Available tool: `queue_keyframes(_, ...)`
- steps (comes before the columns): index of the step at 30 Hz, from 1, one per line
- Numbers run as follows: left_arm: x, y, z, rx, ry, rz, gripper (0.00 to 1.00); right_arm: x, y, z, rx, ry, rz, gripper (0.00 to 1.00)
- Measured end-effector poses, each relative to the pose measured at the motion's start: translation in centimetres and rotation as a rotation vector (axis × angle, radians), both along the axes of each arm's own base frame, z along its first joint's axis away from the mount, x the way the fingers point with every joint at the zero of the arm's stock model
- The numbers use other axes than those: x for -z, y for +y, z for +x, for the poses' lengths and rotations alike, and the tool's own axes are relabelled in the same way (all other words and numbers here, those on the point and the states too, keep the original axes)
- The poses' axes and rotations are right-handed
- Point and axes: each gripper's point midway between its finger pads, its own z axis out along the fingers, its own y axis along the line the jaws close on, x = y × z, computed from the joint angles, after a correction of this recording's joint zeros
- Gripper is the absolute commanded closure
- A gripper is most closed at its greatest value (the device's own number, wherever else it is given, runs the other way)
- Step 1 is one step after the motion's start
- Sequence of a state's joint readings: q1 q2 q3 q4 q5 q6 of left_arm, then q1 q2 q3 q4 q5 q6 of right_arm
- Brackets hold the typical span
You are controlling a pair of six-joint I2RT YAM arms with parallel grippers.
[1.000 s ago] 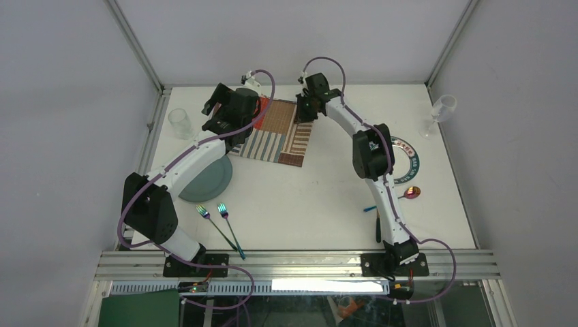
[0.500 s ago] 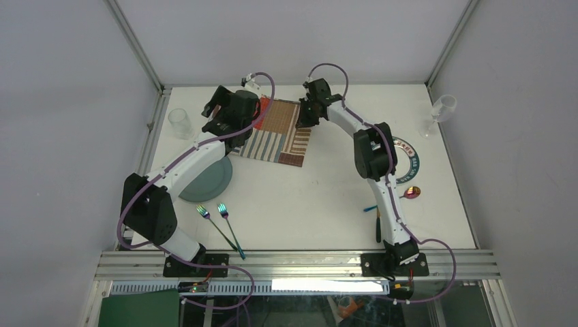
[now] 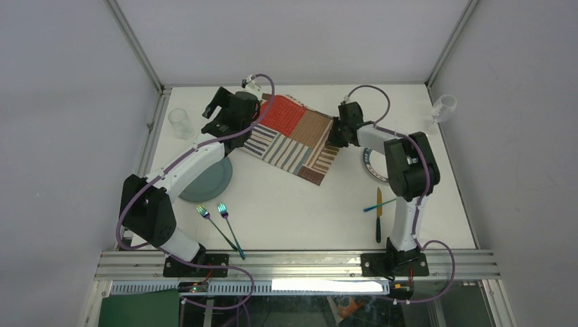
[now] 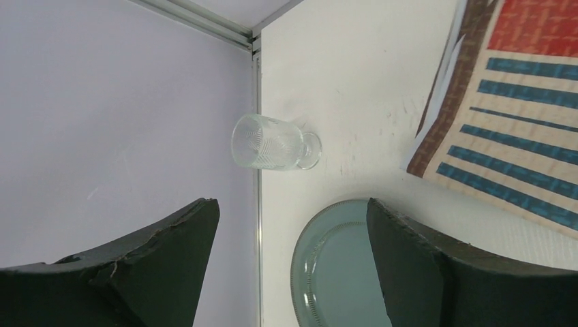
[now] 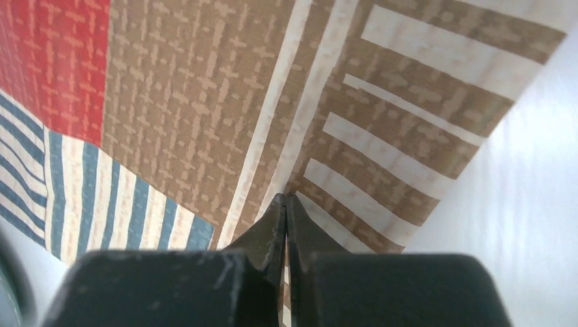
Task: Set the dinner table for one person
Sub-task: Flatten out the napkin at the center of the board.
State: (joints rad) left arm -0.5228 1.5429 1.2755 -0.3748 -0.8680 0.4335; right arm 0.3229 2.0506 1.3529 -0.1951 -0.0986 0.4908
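Note:
The striped red, blue and brown placemat (image 3: pixel 293 139) lies spread at an angle on the far middle of the white dinner table (image 3: pixel 307 204). My right gripper (image 3: pixel 334 133) is shut on the placemat's right edge; in the right wrist view the fingertips (image 5: pixel 286 204) pinch the brown-striped cloth (image 5: pixel 382 136). At the mat's left side my left gripper (image 3: pixel 217 114) hangs open and empty. The left wrist view shows its jaws (image 4: pixel 292 204) spread wide above the table, with a corner of the placemat (image 4: pixel 504 116) to the right.
A clear tumbler (image 3: pixel 180 123) (image 4: pixel 272 143) stands at the far left rail. A blue-grey plate (image 3: pixel 211 178) (image 4: pixel 334 266) lies under the left arm. Two forks (image 3: pixel 221 221) lie near the front. A patterned plate (image 3: pixel 371 167), a knife (image 3: pixel 379 214) and a wine glass (image 3: pixel 439 109) are on the right.
My right gripper has pulled the placemat's edge to the right, sliding and turning it so more of the red panel shows. The right arm swung right over the patterned plate. The left gripper barely moved.

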Motion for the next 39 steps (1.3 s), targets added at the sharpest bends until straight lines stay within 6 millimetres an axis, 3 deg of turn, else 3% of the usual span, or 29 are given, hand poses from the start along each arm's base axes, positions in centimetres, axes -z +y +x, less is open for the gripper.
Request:
queue_keyframes(4, 0.9, -0.7, 0.3, 0.032, 0.025, -0.008, 0.22, -0.1, -2.1, -4.8, 0.034, 0.030, -0.016, 1.00)
queue_keyframes(8, 4.0, -2.6, 1.6, 0.096, 0.105, -0.024, 0.49, -0.1, -3.6, -9.4, 0.041, 0.081, -0.045, 1.00)
queue_keyframes(10, 6.5, -4.9, 2.7, 0.172, 0.185, -0.059, 0.68, -0.1, -4.0, -11.2, 0.036, 0.109, -0.071, 1.00)
queue_keyframes(13, 10.1, -9.0, 4.2, 0.292, 0.317, -0.127, 0.81, -0.3, -3.8, -13.7, 0.007, 0.147, -0.109, 1.00)
queue_keyframes(19, 15.2, -17.3, 7.2, 0.470, 0.502, -0.264, 0.85, -1.0, -1.7, -18.2, -0.099, 0.168, -0.150, 1.00)
queue_keyframes(25, 17.9, -20.6, 6.2, 0.541, 0.624, -0.359, 0.84, -0.5, 0.3, -22.2, -0.194, 0.185, -0.190, 1.00)
queue_keyframes(28, 18.2, -21.5, 6.7, 0.550, 0.630, -0.388, 0.84, -0.6, 0.1, -22.4, -0.199, 0.163, -0.247, 1.00)
queue_keyframes(30, 18.3, -21.9, 7.1, 0.549, 0.628, -0.397, 0.84, -1.4, -0.7, -21.4, -0.173, 0.138, -0.294, 1.00)
queue_keyframes(35, 19.1, -22.2, 7.9, 0.539, 0.620, -0.392, 0.85, -5.7, -2.0, -16.1, -0.089, 0.013, -0.315, 1.00)
queue_keyframes(39, 20.7, -22.0, 8.3, 0.516, 0.633, -0.376, 0.84, -8.5, -4.1, -12.0, -0.004, -0.061, -0.286, 1.00)
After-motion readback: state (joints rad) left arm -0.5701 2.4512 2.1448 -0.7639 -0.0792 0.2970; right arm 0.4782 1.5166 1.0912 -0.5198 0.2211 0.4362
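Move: The napkin lies askew and opened out, its middle about 7 cm ahead of the left hand, 22 cm to its right and 22 cm below. The dark green plate is roughly 7 cm back and 11 cm left of that hand, on the table. The right fingertips are already down on the napkin's right part, with its middle some 15 cm to their left and 1 cm farther out. The white plate is 8 cm back and 22 cm right of that hand; the knife is 26 cm back and 14 cm right. The right hand, shut and still pressing on the napkin, sweeps level back towards the robot about 22 cm, bowing a few centimetres right and in again, then comes off it, rising some 8 cm while going forward about 10 cm and a little right. Meanwhile the left hand swings right and down over the napkin, some 21 cm each way and 8 cm forward, its fingers closing most of the way and the wrist tipping about 35 degrees towards pointing down and turning clockwise, to bring the tips down at the lower edge of the red patch. ##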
